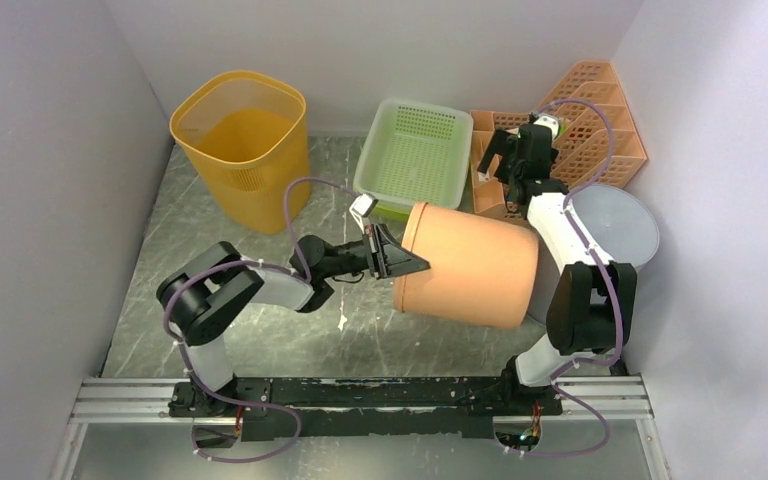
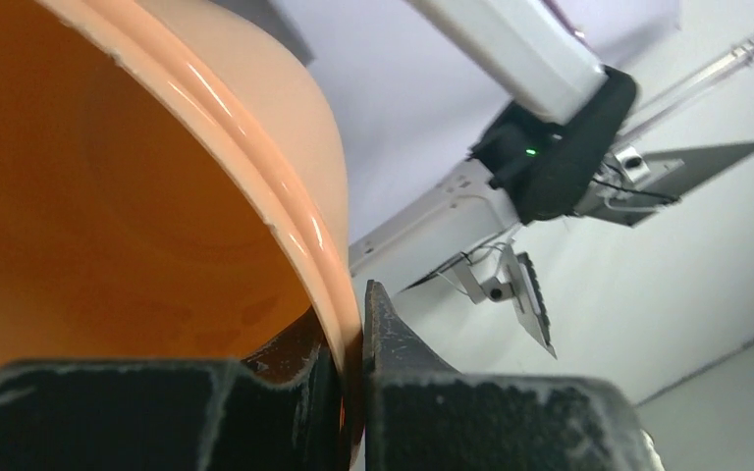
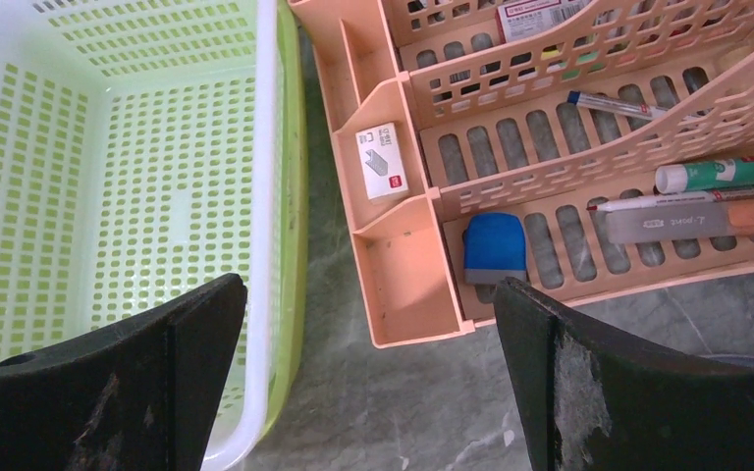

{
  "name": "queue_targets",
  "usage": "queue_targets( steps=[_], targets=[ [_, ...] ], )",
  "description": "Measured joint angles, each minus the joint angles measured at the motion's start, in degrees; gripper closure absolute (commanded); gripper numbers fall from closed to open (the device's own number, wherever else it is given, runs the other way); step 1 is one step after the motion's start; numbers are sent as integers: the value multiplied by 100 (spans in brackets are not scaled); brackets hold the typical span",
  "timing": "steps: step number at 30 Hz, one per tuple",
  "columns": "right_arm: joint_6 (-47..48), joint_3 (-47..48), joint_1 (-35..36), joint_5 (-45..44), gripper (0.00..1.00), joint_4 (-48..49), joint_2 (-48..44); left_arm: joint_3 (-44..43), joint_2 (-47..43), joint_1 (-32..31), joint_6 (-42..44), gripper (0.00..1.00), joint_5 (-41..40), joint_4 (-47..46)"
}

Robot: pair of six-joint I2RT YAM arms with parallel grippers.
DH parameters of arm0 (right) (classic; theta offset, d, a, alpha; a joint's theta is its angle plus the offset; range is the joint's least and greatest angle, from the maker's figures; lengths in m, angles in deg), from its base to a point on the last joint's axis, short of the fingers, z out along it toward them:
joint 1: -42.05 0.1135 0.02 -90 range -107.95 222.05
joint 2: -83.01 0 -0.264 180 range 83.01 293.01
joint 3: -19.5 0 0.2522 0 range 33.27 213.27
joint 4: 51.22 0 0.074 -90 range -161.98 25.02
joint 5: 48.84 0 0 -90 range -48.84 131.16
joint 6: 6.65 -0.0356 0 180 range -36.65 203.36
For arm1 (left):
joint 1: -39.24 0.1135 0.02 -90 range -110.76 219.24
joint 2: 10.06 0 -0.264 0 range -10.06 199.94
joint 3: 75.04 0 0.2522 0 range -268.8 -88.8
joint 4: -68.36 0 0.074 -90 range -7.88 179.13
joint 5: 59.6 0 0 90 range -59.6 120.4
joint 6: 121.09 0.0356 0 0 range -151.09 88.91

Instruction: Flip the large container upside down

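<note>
The large container (image 1: 470, 265) is a smooth terracotta-orange bucket. It is tipped on its side at the table's middle, mouth facing left. My left gripper (image 1: 405, 262) is shut on its rim, one finger inside the mouth and one outside. In the left wrist view the gripper (image 2: 353, 329) pinches the pale rim of the bucket (image 2: 137, 196), whose orange inside fills the left half. My right gripper (image 1: 497, 168) is open and empty, hovering at the back over the left part of the peach organizer. In the right wrist view the gripper (image 3: 368, 304) has the green basket's rim, bare table and the organizer's corner between its fingers.
A yellow mesh bin (image 1: 245, 140) stands at the back left. A green perforated basket (image 1: 415, 150) (image 3: 108, 177) is at the back centre. A peach desk organizer (image 1: 585, 125) (image 3: 550, 147) holds pens and an eraser at the back right. A grey round bin (image 1: 620, 225) stands behind the right arm.
</note>
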Motion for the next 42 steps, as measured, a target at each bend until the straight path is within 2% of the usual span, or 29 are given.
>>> queue_targets(
  steps=[6,10,20,27,33,37,42],
  targets=[
    [-22,0,-94,28,0,0,-87,468,348,50,70,93,-365,-35],
    [-17,50,-138,142,0,-24,-249,817,262,168,133,93,-518,-184],
    [31,448,-138,413,0,-201,-817,2122,-522,1523,236,93,-546,-245],
    [31,448,-138,498,0,-315,-885,2503,-713,1943,326,93,-411,-256],
    [37,448,-138,511,0,-323,-885,2514,-1180,1926,306,93,-380,-245],
    [33,448,-138,494,0,-321,-885,2288,-1412,1637,57,93,-564,-160],
    [37,470,-138,426,0,-321,-852,1300,-1088,911,-186,93,-822,-101]
  ],
)
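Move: The left hand already pinches the rim of the orange container, which lies on its side, its middle about 10 cm to the right, 2 cm ahead and 9 cm lower. From that hand, the green basket is some 31 cm ahead and 6 cm right, the grey container 10 cm ahead and 39 cm right. The orange container's middle lies about 28 cm back and 18 cm left of the right hand, nearly level. Rim still pinched, the left hand dips, swings left 12 cm, then rises back; the right lifts 9 cm. ##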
